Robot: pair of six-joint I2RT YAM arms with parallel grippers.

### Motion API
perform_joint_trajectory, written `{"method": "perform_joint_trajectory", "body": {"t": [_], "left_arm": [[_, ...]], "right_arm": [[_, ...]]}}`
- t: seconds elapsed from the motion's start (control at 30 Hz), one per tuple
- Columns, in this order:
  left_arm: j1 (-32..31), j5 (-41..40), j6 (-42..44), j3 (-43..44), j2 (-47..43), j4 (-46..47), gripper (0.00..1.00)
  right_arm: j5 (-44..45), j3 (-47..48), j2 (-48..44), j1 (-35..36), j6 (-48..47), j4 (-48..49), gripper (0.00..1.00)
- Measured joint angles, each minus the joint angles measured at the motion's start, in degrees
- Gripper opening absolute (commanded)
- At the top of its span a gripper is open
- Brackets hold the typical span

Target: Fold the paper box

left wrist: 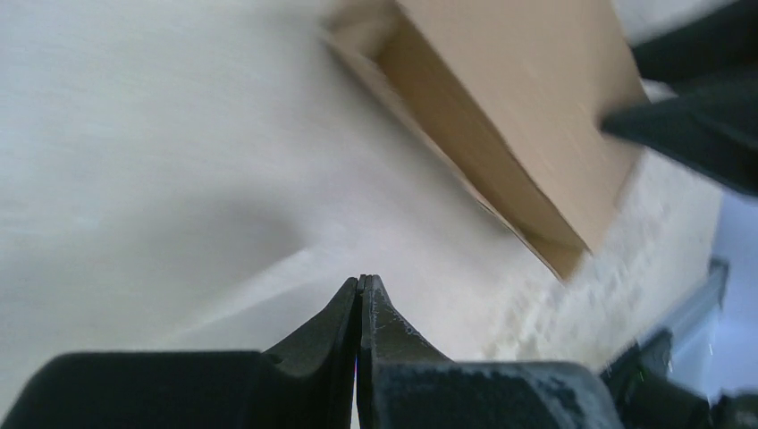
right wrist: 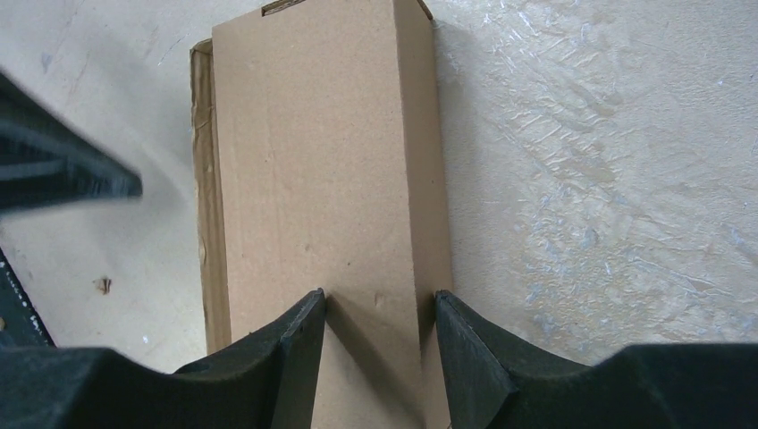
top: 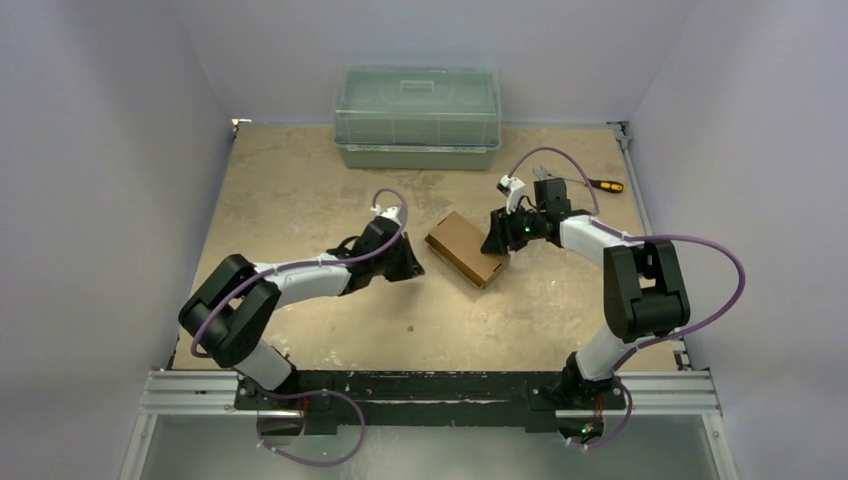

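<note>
The paper box (top: 467, 249) is a small brown oblong carton lying flat and at a slant in the middle of the table. My left gripper (top: 412, 262) sits just left of it, low over the table, apart from the cardboard. In the left wrist view this gripper (left wrist: 362, 279) has its jaws pressed together with nothing between them, and the box (left wrist: 518, 98) lies ahead. My right gripper (top: 497, 240) is at the box's right end. In the right wrist view its jaws (right wrist: 380, 299) stand apart over the box's top face (right wrist: 322, 161), one tip on the face, the other at its long edge.
A green translucent bin (top: 417, 115) with a lid stands at the back of the table. A yellow-handled screwdriver (top: 605, 185) lies at the back right, behind the right arm. Grey walls close in the table on three sides.
</note>
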Motion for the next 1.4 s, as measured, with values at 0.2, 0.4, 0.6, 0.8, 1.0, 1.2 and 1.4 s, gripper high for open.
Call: {"method": "perform_joint_trajectory", "body": {"t": [0.2,0.4,0.6,0.8,1.0,1.2,1.4], "left_arm": [[8.24,-6.38,-2.4,3.06,5.22,-5.53,0.0],[8.61,-7.06,-5.42,12.83,13.99,-7.28,0.0],[8.57,-4.87,-7.48,21.77,20.92,-8.33,0.0],[8.9,-4.0,-8.11,27.1,23.78,-10.8,0.0],[8.85,-2.49,-7.5,25.59,23.04,-9.68,0.0],[8.76,-1.73,-7.82,24.22,21.59,-10.05,0.0],[8.46,-1.53,-8.63,28.39,22.05,-12.9,0.0]], "right_arm": [[0.0,0.0,0.0,0.02,0.0,-0.07,0.51],[-0.02,0.0,0.0,0.07,0.0,-0.13,0.51],[0.02,0.0,0.0,0.28,-0.02,-0.24,0.51],[0.0,0.0,0.0,0.26,0.0,-0.59,0.51],[0.0,0.0,0.0,0.33,0.0,-0.59,0.52],[-0.02,0.0,0.0,0.79,-0.04,-0.59,0.54],[-1.03,0.0,0.0,1.51,-0.5,-1.11,0.57]]}}
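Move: The paper box lies slantwise, held by its far-right long side in the right hand; its middle is about 10 cm to the left hand's right, 5 cm ahead and some 3 cm below. The box's far-left end is about 11 cm ahead of the left hand and 3 cm to its right. From the right hand the box's middle is some 4 cm to the left, level fore and aft, 2 cm below; the wrench lies about 16 cm ahead and 15 cm to its right. Beside the paper box's open-slotted left side the shut left hand swings forward, first bearing left and sinking about 3.5 cm, then angling back rightward to bring its fingertips against that side near the far-left end, some 12 cm farther out in all. It turns roughly 15 degrees counter-clockwise and lifts slightly at the last. The right hand keeps its straddling hold. ##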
